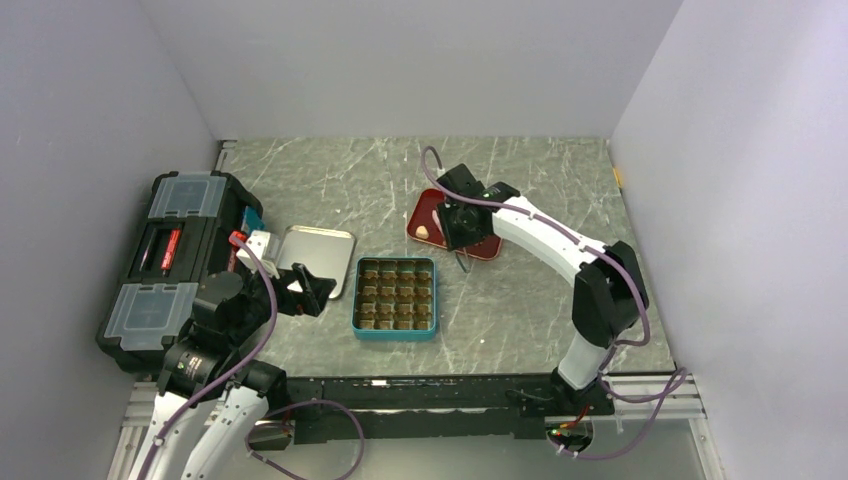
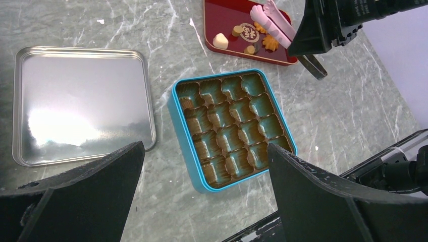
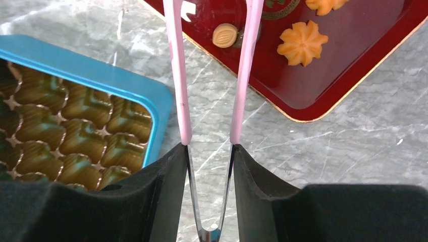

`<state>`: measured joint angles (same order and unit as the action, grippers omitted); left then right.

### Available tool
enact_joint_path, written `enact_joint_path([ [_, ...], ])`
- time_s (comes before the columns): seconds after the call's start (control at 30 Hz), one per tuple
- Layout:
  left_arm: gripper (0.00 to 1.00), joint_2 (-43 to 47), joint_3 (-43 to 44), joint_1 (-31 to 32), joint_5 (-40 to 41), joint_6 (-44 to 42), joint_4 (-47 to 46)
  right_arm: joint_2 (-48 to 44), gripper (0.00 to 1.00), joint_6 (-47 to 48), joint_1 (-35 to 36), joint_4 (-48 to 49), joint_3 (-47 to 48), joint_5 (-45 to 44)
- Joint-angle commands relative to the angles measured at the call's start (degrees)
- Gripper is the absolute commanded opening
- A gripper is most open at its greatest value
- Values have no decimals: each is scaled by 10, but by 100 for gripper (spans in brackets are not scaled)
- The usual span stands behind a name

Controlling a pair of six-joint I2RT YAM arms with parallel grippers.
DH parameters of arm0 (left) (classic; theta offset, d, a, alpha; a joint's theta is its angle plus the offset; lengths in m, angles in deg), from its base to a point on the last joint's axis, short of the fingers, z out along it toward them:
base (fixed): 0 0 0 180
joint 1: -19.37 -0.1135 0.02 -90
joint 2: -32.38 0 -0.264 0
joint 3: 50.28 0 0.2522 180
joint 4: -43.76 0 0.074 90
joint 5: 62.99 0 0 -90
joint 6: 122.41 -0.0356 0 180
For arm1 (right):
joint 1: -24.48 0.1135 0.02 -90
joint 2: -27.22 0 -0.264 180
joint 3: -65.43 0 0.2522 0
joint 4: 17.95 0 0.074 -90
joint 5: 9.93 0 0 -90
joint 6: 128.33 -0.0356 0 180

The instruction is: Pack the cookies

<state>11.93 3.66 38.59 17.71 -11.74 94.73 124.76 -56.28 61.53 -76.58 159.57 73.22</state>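
Observation:
The cookies lie on a red tray (image 3: 323,96): an orange flower-shaped one (image 3: 302,43), a second at the top edge (image 3: 325,5), a small tan one (image 3: 224,35), and a pale cream lump (image 2: 220,40). My right gripper (image 3: 209,148) is shut on pink-armed metal tongs (image 3: 179,75). The tongs' arms stand apart and reach over the tray on either side of the tan piece; their tips are out of view. The teal tin (image 3: 101,80) sits left of the tongs, and every brown compartment in view holds nothing. My left gripper (image 2: 204,151) hangs open to the left of the tin.
The tin's silver lid (image 2: 81,101) lies flat to the left of the tin (image 2: 179,118). A black toolbox (image 1: 170,260) stands at the table's left edge. The right arm (image 1: 560,240) arches over the table's right half. White walls enclose three sides.

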Motion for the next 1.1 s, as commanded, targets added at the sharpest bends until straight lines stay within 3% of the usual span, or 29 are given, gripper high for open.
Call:
enact_joint_path([
  [0.0, 99, 0, 10, -5, -16, -3, -17, 22, 40, 3, -13, 11, 13, 9],
  [1.07, 99, 1, 9, -27, -38, -7, -22, 155, 40, 5, -55, 10, 89, 55],
])
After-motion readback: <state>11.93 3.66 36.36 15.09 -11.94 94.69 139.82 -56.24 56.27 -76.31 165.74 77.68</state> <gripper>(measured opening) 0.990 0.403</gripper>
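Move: The far tan cookie in the red tray lies about 13 cm ahead of the right hand, which holds the tongs, 2 cm left and 11 cm below. The near tan cookie is some 4 cm nearer and 1 cm right of it; the white cookie 2 cm nearer and 4 cm left; the near orange cookie 4 cm nearer and 8 cm right. From the left hand, the far tan cookie is roughly 28 cm ahead, 20 cm right, 22 cm below. The right hand lowers the still-open tongs about 7 cm towards the far tan cookie, easing 3 cm forward. ##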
